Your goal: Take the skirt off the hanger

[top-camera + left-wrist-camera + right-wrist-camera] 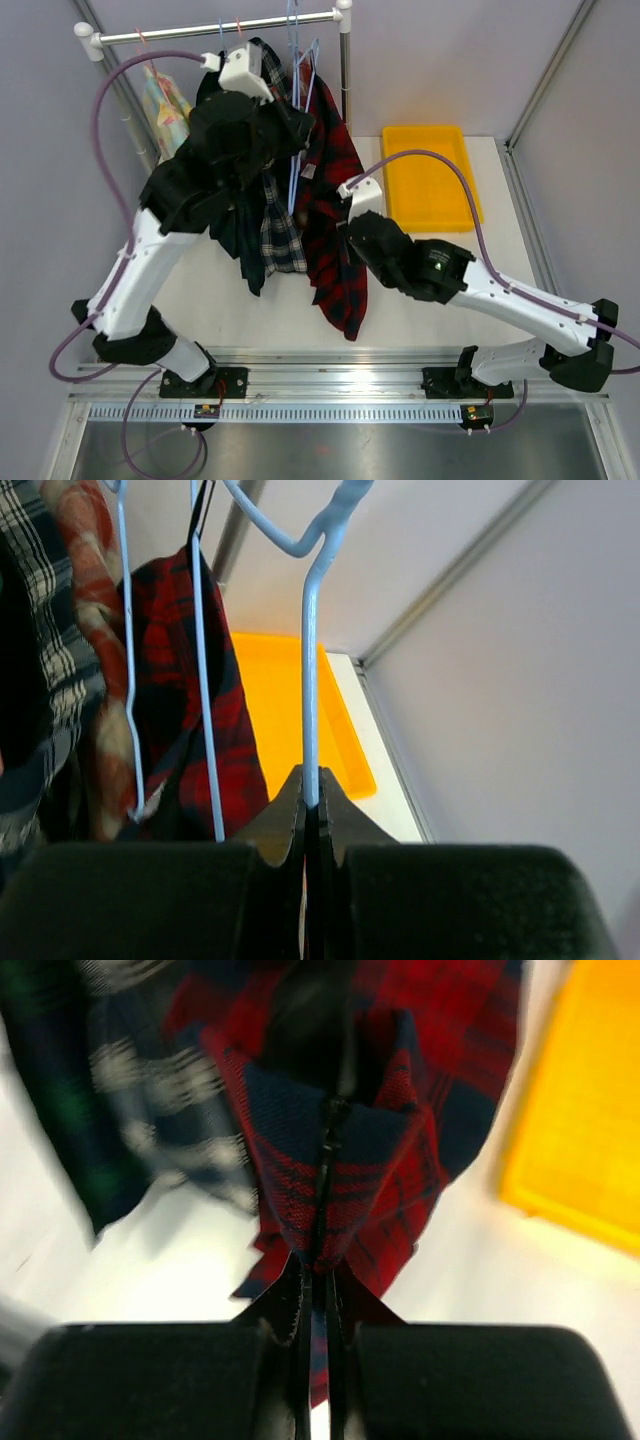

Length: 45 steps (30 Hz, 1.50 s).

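Observation:
The red and dark plaid skirt (333, 215) hangs from the light blue wire hanger (303, 105) under the white rail. My left gripper (311, 788) is shut on a straight wire of that hanger (309, 670), high up near the rail. Lower down, my right gripper (320, 1265) is shut on a fold of the skirt (340, 1150), pinching the red plaid cloth between its fingertips. In the top view the right gripper (352, 228) sits against the skirt's right side, and the left gripper's fingertips are hidden behind its own wrist.
A white clothes rail (215, 30) crosses the back. A dark green plaid garment (268, 235) hangs left of the skirt, and a pale patterned one (165, 105) farther left. A yellow tray (430, 175) lies on the table at the right.

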{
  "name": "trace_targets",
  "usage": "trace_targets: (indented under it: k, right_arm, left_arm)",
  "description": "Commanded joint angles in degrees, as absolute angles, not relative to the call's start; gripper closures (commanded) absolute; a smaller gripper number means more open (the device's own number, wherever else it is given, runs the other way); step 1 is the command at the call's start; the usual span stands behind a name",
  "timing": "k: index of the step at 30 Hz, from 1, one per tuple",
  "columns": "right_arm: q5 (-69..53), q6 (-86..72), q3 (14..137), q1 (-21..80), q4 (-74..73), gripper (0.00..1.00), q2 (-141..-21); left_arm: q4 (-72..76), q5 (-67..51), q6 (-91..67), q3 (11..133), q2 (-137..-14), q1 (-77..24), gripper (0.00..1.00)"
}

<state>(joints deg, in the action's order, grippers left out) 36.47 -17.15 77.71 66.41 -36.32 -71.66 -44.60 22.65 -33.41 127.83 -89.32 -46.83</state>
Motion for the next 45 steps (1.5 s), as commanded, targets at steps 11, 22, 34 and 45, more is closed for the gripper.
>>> trace_targets:
  k: [11, 22, 34, 45]
  right_arm:
    - [39.0, -1.0, 108.5, 39.5, -30.5, 1.00, -84.3]
    - [33.7, -2.0, 129.4, 19.0, -36.9, 1.00, -96.7]
    - [20.5, -11.2, 149.8, 4.5, -40.3, 1.00, -116.6]
    - [19.9, -16.9, 153.6, 0.7, -33.3, 1.00, -127.9]
  left_arm:
    - [-72.1, 8.3, -42.0, 119.7, -79.2, -59.0, 1.00]
    - [-75.1, 12.9, -46.2, 118.4, -75.9, -72.2, 1.00]
    - [-73.3, 6.5, -45.0, 116.1, -72.3, -72.7, 1.00]
    - [-70.1, 6.7, -46.4, 89.0, -73.9, -72.2, 1.00]
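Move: The right gripper already pinches the tartan skirt at its waist; the yellow bin lies about 35 cm ahead of it, 26 to its right and 28 below. The rack post's foot is some 33 cm straight ahead, 28 below; the grey checked garment hangs about 14 cm left and 8 ahead, roughly 10 lower. For the left gripper, holding the blue hanger, the table's front strip is about 22 cm back, straight below by some 50. Keep both grips and part the two: swing the right gripper some 38 cm forward and 30 cm right towards the bin, arching up about 17 cm before sinking, turning clockwise about 45 degrees. Meanwhile draw the left gripper and hanger back about 23 cm and, with one brief rise, down as far, away from the rack, tipping the fingers down and turning clockwise. ##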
